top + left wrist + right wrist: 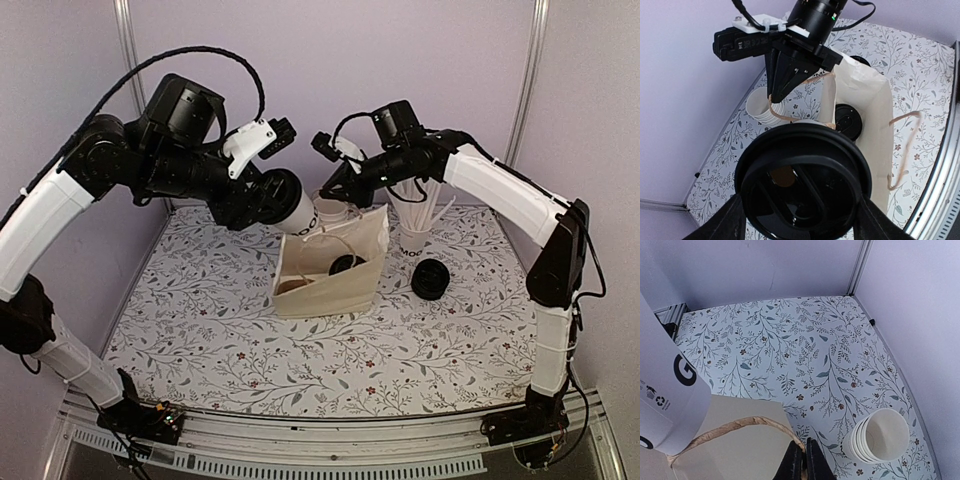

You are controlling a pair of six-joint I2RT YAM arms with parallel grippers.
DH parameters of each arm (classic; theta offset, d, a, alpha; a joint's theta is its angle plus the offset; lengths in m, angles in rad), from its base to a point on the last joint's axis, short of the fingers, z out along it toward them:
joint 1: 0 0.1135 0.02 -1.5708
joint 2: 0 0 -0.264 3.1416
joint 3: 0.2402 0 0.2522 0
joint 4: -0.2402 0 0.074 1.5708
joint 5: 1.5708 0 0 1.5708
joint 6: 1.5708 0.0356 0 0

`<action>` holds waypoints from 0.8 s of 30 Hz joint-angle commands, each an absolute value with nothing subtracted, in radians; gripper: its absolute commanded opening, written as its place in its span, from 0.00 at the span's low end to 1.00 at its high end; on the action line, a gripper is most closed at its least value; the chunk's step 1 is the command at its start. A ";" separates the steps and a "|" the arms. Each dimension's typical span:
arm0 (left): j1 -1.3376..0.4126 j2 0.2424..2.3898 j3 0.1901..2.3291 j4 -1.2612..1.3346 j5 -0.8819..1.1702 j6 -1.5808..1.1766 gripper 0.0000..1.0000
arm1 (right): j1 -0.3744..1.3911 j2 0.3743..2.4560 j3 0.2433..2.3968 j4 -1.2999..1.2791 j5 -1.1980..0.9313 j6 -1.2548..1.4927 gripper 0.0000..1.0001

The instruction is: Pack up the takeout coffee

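A takeout coffee cup (299, 212), white with a black lid (802, 185), hangs tilted over the mouth of the cream paper bag (335, 270). My left gripper (272, 193) is shut on it, one finger on each side of the lid (724, 224). A second lidded cup (847, 120) stands inside the bag. My right gripper (804, 462) is shut on one loop handle (735, 427) of the bag and holds it up. The held cup's white side (665, 390) shows at the left of the right wrist view.
A stack of empty white cups (335, 209) stands just behind the bag. A cup of white straws (414, 236) and a stack of black lids (432, 280) sit to the bag's right. The bag's other handle (905, 150) hangs loose. Purple walls enclose the floral table (200, 340).
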State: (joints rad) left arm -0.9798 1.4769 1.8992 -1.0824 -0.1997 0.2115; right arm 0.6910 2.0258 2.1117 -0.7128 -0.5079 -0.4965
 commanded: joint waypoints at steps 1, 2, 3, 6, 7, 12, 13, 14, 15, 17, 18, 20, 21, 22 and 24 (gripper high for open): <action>-0.994 1.495 1.928 -1.037 -0.221 0.277 0.41 | 0.675 2.067 2.150 -0.639 -0.479 -0.461 0.06; -0.995 1.503 1.933 -1.036 -0.234 0.280 0.41 | 0.674 2.073 2.153 -0.634 -0.478 -0.457 0.06; -0.997 1.507 1.936 -1.034 -0.245 0.285 0.40 | 0.673 2.081 2.158 -0.629 -0.475 -0.453 0.07; -1.005 1.509 1.958 -1.021 -0.310 0.299 0.40 | 0.672 2.090 2.162 -0.614 -0.469 -0.445 0.08; -1.008 1.509 1.969 -1.017 -0.330 0.304 0.40 | 0.671 2.092 2.163 -0.608 -0.465 -0.445 0.08; -1.015 1.492 1.994 -0.988 -0.354 0.332 0.41 | 0.670 2.101 2.162 -0.593 -0.469 -0.433 0.14; -1.015 1.493 1.995 -0.989 -0.354 0.333 0.41 | 0.670 2.101 2.164 -0.591 -0.469 -0.430 0.15; -1.015 1.494 1.992 -0.988 -0.353 0.334 0.41 | 0.669 2.100 2.165 -0.592 -0.469 -0.426 0.16; -1.014 1.494 1.987 -0.988 -0.352 0.334 0.41 | 0.669 2.093 2.167 -0.592 -0.471 -0.423 0.18; -1.015 1.494 1.973 -0.993 -0.347 0.332 0.41 | 0.669 2.075 2.169 -0.594 -0.471 -0.420 0.26; -1.014 1.495 1.968 -0.998 -0.337 0.330 0.41 | 0.669 2.065 2.169 -0.597 -0.473 -0.420 0.33; -1.014 1.498 1.961 -1.011 -0.296 0.320 0.41 | 0.670 2.031 2.168 -0.608 -0.482 -0.420 0.46; -1.015 1.499 1.955 -1.016 -0.279 0.315 0.42 | 0.669 2.013 2.167 -0.615 -0.486 -0.421 0.50; -1.015 1.499 1.949 -1.019 -0.267 0.310 0.42 | 0.669 1.990 2.164 -0.620 -0.488 -0.424 0.52; -1.014 1.500 1.936 -1.024 -0.262 0.304 0.42 | 0.669 1.965 2.163 -0.632 -0.487 -0.429 0.55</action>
State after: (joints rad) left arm -1.0035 1.5021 1.9606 -1.0187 -0.3031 0.3176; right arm 0.6765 2.0739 2.1403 -0.6163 -0.4805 -0.4286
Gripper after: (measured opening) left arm 0.684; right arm 0.527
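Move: The left hand holds the lidded cup high; the bag's mouth lies about 7 cm ahead, 9 cm right and 14 cm below it. The right hand's shut fingers hold the bag's far handle, the mouth some 6 cm back towards the base, level sideways and 8 cm below. The cup stack stands roughly 8 cm ahead of the right hand; the black lids are 7 cm back, 24 cm right. Right hand draws the bag's far handle about 3 cm forward, then opens; left raises the held cup 3 cm. ##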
